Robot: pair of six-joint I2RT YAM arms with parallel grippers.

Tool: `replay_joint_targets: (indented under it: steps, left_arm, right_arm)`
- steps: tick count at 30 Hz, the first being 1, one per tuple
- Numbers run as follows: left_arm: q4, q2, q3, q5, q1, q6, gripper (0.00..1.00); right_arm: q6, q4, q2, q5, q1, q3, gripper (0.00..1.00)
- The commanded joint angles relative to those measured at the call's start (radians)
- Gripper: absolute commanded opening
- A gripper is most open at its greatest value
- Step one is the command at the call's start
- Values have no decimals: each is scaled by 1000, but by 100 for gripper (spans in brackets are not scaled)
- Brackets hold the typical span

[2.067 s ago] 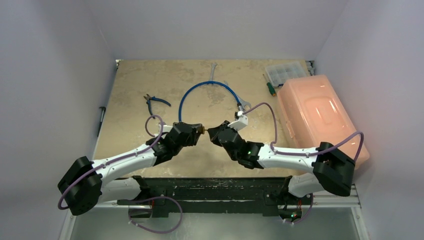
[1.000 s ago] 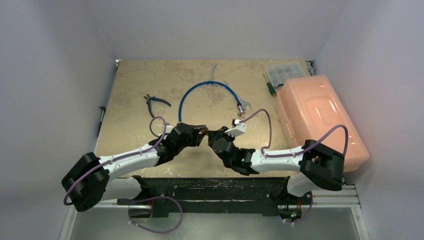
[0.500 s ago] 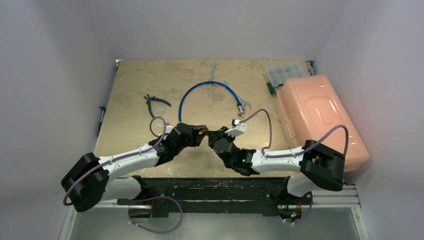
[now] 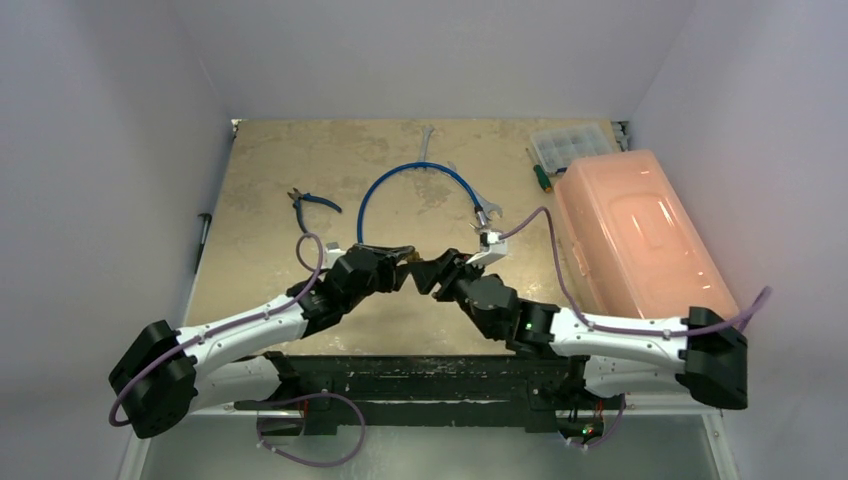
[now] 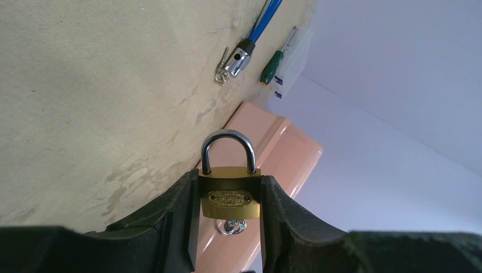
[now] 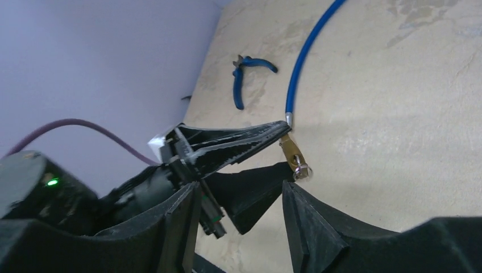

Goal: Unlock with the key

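Note:
In the left wrist view, my left gripper (image 5: 228,178) is shut on the small brass padlock (image 5: 229,196), one finger on each side of its body. The silver shackle (image 5: 227,149) points away from the wrist, and both its legs sit in the body. The key (image 5: 233,226), tiny and silvery with a ring, sticks out of the padlock's underside. From the right wrist, the padlock (image 6: 290,151) and key (image 6: 302,170) hang just past the tip of one finger. My right gripper (image 6: 240,187) is open and holds nothing. Both grippers (image 4: 403,262) (image 4: 432,272) meet above the table's near middle.
A blue cable (image 4: 415,180) arcs across the table behind the grippers, with blue pliers (image 4: 312,205) to its left and wrenches (image 4: 425,140) at the back. A pink plastic box (image 4: 640,235) fills the right side. A clear organiser (image 4: 570,145) and a green screwdriver (image 4: 541,172) lie beside it.
My right gripper has opened and let go of the key, which stays in the padlock. The right gripper has risen a little. The left gripper still holds the padlock.

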Motion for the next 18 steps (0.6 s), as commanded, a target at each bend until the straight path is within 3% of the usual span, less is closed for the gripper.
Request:
replay_joint_targets:
  steps: [1, 8, 13, 18]
  left_arm:
    - [-6, -26, 34, -24, -5, -134, 0]
    - [-25, -49, 43, -65, -4, -32, 0]
    - [-69, -35, 74, -65, -4, 40, 0]
    - [-65, -19, 85, -53, -5, 91, 0]
  right_arm:
    - [-102, -85, -140, -75, 10, -39, 62]
    - [-189, -266, -211, -179, -34, 12, 60]
    - [-209, -292, -167, -318, -119, 45, 42]
    - [-239, -299, -136, -339, -129, 79, 36]
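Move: The padlock with its key sits in the left hand's fingers. From the right hand it lies about 4 cm ahead, 2 cm left and 3 cm below. The key at its bottom is some 3 cm ahead of the right hand, level sideways and 4 cm lower; from the left hand it is about 3 cm right and 1 cm back. The hose end lies roughly 12 cm ahead and 14 cm left of the right hand, 17 cm down. The padlock stays pinched in the left hand, which drifts only about 1 cm left, while the empty right hand draws off the key. The right hand first goes right, up and back, then sinks about 4 cm, ending some 3 cm right of its start; its wrist rolls left side down about 15 degrees and turns a little counter-clockwise as its open fingers partly close on nothing. ##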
